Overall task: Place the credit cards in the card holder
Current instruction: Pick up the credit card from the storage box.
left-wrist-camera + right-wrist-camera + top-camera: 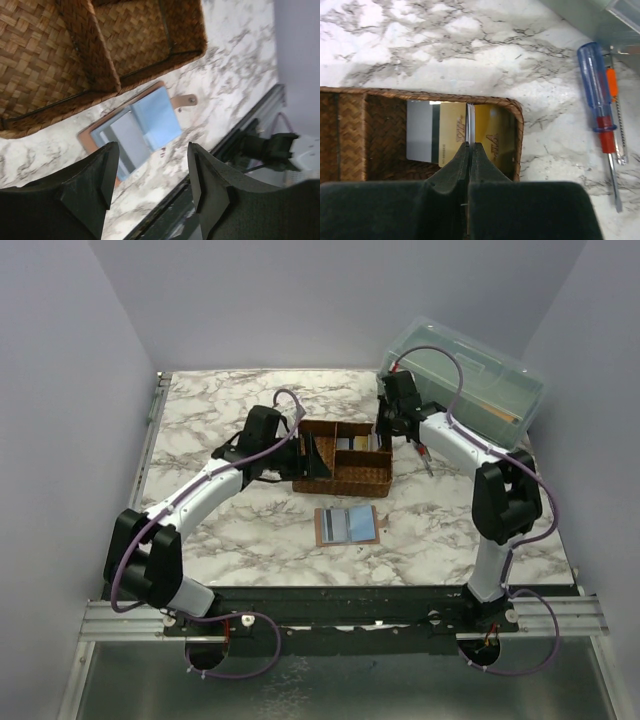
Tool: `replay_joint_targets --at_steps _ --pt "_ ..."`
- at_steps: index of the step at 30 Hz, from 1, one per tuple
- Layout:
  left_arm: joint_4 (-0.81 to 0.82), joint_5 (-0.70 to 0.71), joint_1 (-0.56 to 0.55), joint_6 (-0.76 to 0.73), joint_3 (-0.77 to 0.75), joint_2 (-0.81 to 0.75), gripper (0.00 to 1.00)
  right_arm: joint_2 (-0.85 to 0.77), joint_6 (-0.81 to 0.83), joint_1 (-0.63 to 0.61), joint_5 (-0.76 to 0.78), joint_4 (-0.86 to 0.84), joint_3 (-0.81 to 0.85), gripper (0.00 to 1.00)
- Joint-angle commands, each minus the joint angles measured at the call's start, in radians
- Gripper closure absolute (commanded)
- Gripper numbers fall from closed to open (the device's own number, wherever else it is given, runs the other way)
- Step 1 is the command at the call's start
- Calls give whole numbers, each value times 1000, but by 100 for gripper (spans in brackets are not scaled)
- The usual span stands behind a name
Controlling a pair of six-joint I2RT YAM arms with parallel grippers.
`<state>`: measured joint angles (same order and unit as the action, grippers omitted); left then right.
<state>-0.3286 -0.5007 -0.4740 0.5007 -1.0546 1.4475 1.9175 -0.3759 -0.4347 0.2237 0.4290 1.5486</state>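
Observation:
The card holder [347,525] lies open on the marble in front of the woven tray, showing bluish-grey pockets [135,130] and a tan snap tab. Several credit cards lie in the tray's right compartment: a grey one [419,131] and two yellowish ones [451,132]. My right gripper [469,145] is shut on one thin card [469,120], held edge-on just above those cards. It hangs over the tray's right end [385,430]. My left gripper [152,150] is open and holds nothing, hovering at the tray's left end [312,458].
The brown woven divided tray [340,483] stands mid-table. A translucent green box [470,380] sits at the back right. A blue and red screwdriver [595,85] and an orange cutter [615,100] lie right of the tray. The table's front rail [240,145] is close by.

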Motion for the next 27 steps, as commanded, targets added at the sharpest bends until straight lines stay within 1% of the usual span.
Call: replay_joint_targets --at_steps 1,6,11,15,19,24,27 --pt "138 -199 59 176 -46 53 37 -92 -48 43 -211 -188 -75 100" --pt "338 -274 88 369 -79 125 37 -141 -89 91 -372 -299 -147 100" --pt "562 -308 108 575 -109 224 37 -173 -132 125 -483 -399 -213 100" --pt "634 -315 118 632 -169 341 37 -201 -199 169 -615 -525 -292 100" --pt "699 -352 131 670 -236 460 37 -217 -264 201 -723 -620 -347 100" --pt "719 -362 132 659 -326 554 37 -235 -310 214 -798 -707 -398 100" --pt "770 -401 129 666 -359 592 38 -229 -347 220 -846 -766 -420 100"
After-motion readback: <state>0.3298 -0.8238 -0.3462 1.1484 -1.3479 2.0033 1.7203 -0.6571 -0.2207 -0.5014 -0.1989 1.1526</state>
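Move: The credit cards, already pinched in the right gripper over the storage box, lie about 15 cm ahead of the left hand, 17 cm to its right and some 6 cm lower. From that left hand the box's middle is about 12 cm ahead and 6 cm right; the card holder is about 6 cm back and 8 cm right. From the right hand, the open left gripper is about 14 cm back, 17 cm left; the screwdrivers are 3 cm ahead, 11 cm right. Bring the left gripper, kept open, about 14 cm forward and some 6 cm right over the storage box towards the held cards, arching up 5 cm before dipping, and level its fingers to point right. With the right gripper keep the pinch, raise the cards 6 cm clear of the box, and roll about 45 degrees so its fingers swing left to face the left gripper. ##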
